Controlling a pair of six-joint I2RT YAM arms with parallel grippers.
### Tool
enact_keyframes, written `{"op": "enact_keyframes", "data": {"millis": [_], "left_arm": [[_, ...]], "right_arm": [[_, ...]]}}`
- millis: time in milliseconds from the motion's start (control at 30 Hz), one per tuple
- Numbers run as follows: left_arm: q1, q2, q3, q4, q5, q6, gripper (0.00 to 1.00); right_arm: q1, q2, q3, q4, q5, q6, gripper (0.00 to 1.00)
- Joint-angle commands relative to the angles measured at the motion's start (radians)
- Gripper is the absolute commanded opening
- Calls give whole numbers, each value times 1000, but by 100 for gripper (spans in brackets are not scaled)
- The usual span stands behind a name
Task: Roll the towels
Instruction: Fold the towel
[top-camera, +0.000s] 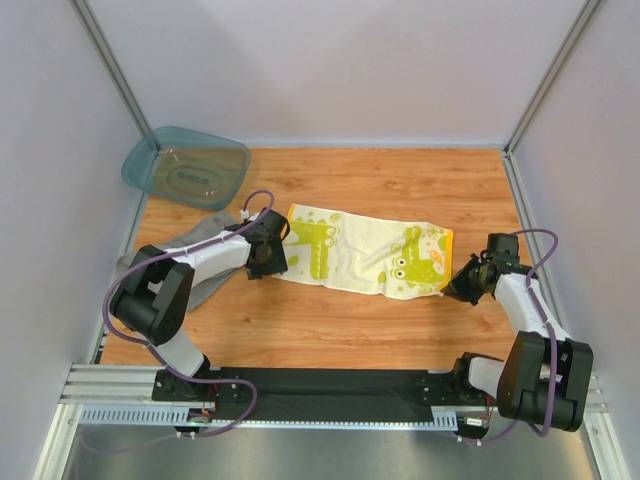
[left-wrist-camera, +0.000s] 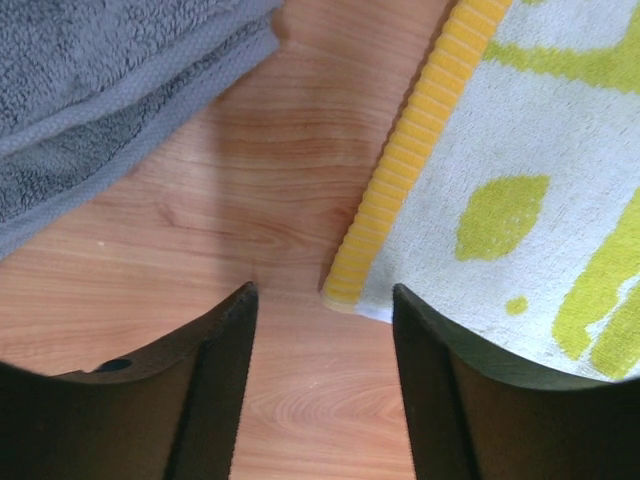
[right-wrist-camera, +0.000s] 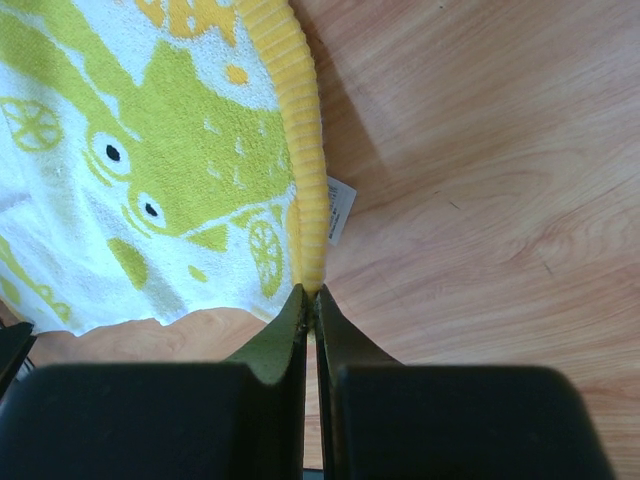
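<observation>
The small yellow-and-white patterned towel (top-camera: 365, 252) lies spread flat in the middle of the wooden table. My right gripper (right-wrist-camera: 310, 292) is shut on its yellow border at the near right corner, just below a small white tag (right-wrist-camera: 338, 210). In the top view that gripper (top-camera: 452, 285) sits at the towel's right end. My left gripper (left-wrist-camera: 322, 292) is open and low over the bare wood, with the towel's near left corner (left-wrist-camera: 345, 292) just ahead, between its fingertips. The grey terry towel (left-wrist-camera: 100, 90) lies bunched to the left, partly under the left arm (top-camera: 205, 288).
A translucent teal plastic tub (top-camera: 185, 168) leans in the far left corner. White walls with metal posts enclose the table on three sides. A black rail (top-camera: 330, 385) with both arm bases runs along the near edge.
</observation>
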Motion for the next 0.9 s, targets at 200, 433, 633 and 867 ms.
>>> {"op": "enact_keyframes", "data": {"millis": [200,433,633,867], "left_arm": [[14,66,-16,105,53,26,45],[14,62,-16,115,83,37,19],[14,-9,-57,92,76,35,0],[29,-163,-164,19,50,18,0]], "right_arm": [[0,-9,27,-9,30,-6,0],[-1,-15,25,-17,27,-1,0],[0,-23,24,-15,21,4,0],[0,-8,15,-5,-20,2,0]]}}
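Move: My left fingers straddle the yellow-and-white towel's near left corner: it lies about 1 cm to the right, level fore and aft and 1 cm below. The yellow hem's far corner is some 20 cm ahead and 4 cm right. The grey towel's middle lies about 18 cm left and 4 cm ahead. My right hand already pinches the near right corner; from there the near left corner is roughly 38 cm left, 5 cm ahead and 3 cm below. I slide my left hand low over the table, about 2 cm forward and nearly as far right, onto the near end of the yellow hem, closing my open fingers fully to pinch it. Then I draw the pinched corner back about 3 cm and a little left, picking up speed, while my right hand keeps its corner in place. ##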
